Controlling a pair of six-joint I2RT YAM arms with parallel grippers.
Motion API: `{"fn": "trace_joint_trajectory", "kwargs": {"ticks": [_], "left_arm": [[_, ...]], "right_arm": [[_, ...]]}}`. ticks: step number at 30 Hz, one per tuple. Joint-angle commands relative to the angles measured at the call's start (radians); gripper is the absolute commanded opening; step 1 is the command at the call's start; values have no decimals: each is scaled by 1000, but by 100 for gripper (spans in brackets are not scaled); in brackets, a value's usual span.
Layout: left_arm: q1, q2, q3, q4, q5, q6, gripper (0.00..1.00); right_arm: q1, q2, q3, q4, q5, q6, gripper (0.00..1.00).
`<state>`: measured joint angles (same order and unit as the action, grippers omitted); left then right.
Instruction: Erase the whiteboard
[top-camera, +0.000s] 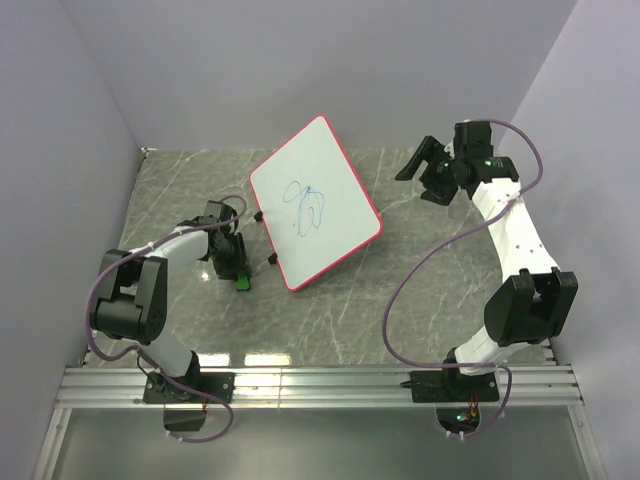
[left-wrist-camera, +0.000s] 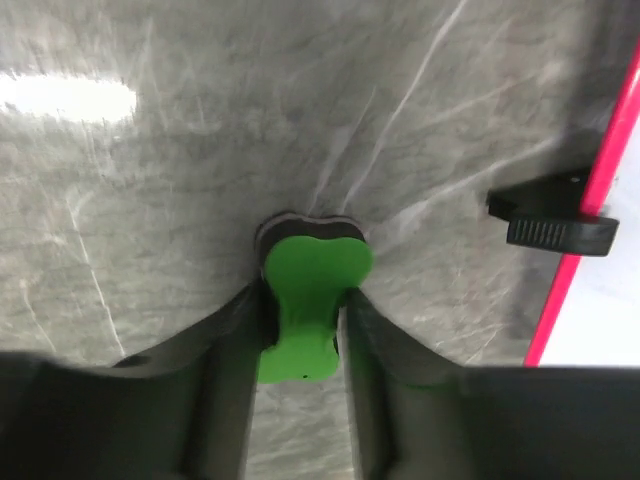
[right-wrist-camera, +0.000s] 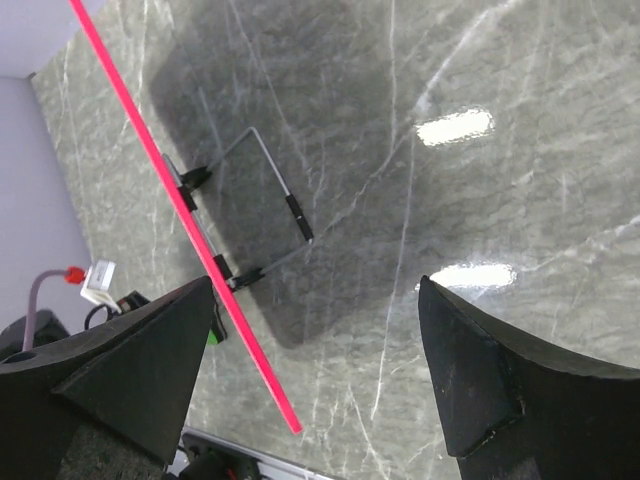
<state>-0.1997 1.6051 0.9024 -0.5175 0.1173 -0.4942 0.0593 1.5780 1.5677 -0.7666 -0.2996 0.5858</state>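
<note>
The whiteboard (top-camera: 318, 190) with a red-pink rim stands tilted on the table's middle, a blue scribble (top-camera: 305, 208) on its face. My left gripper (top-camera: 234, 262) is low at the board's left side, closing on the waist of a small green eraser (top-camera: 241, 281) that rests on the table. In the left wrist view the eraser (left-wrist-camera: 315, 262) sits between my fingers (left-wrist-camera: 232, 340), with the board's rim (left-wrist-camera: 590, 215) and a black foot (left-wrist-camera: 550, 222) at the right. My right gripper (top-camera: 425, 165) is open and empty, raised to the board's right. Its wrist view shows the rim (right-wrist-camera: 180, 210) edge-on.
The marble table (top-camera: 400, 300) is bounded by grey walls at left, back and right. A metal rail (top-camera: 320, 385) runs along the near edge. The board's wire stand (right-wrist-camera: 275, 190) props it from behind.
</note>
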Motion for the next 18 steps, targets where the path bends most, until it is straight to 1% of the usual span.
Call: {"fn": "trace_joint_trajectory", "kwargs": {"ticks": [1, 2, 3, 4, 5, 6, 10, 12, 15, 18], "left_arm": [[-4, 41, 10, -16, -36, -10, 37], [-3, 48, 15, -16, -38, -10, 21], [-3, 61, 16, -16, -38, -12, 14], [-3, 68, 18, -15, -31, -9, 10], [-3, 76, 20, -13, -27, -7, 2], [-3, 93, 21, -15, -22, -6, 0], [-3, 111, 33, -22, 7, 14, 0], [-4, 105, 55, -30, 24, 19, 0], [-3, 98, 104, -61, 41, 26, 0], [-3, 87, 164, -107, 54, 31, 0]], "right_arm": [[7, 4, 46, 45, -35, -11, 89], [8, 1, 49, 53, -41, -11, 89], [14, 0, 57, 59, -42, -21, 89], [22, 7, 93, 53, -42, -30, 89], [46, 14, 118, 46, -42, -44, 89], [60, 23, 147, 38, -45, -73, 89], [157, 94, 334, -25, -64, -141, 89], [219, 152, 411, -54, -26, -170, 89], [255, 223, 448, -95, 4, -172, 89], [275, 267, 443, -111, 39, -162, 89]]}}
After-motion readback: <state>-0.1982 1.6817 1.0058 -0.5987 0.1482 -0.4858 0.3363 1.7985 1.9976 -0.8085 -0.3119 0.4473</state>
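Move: The green eraser lies right at the left fingers, its waist between them and its middle about 1 cm below. From there the near black clip is about 7 cm right and 4 cm ahead, and the whiteboard's middle some 17 cm right, 13 cm ahead and 8 cm higher. From the right hand, the whiteboard's middle is about 22 cm left, 2 cm ahead and 15 cm below; the eraser is about 40 cm left, 12 cm back and 24 cm below. The left fingers, about half open and straddling the eraser, close on its waist and pinch it, the hand staying low and easing only about 1 cm forward and right. Meanwhile the right hand, fingers kept wide open, speeds some 13 cm left towards the whiteboard's raised right edge, climbing about 8 cm and then starting to dip, while turning some 20 degrees counter-clockwise and tipping its fingers up a little. ##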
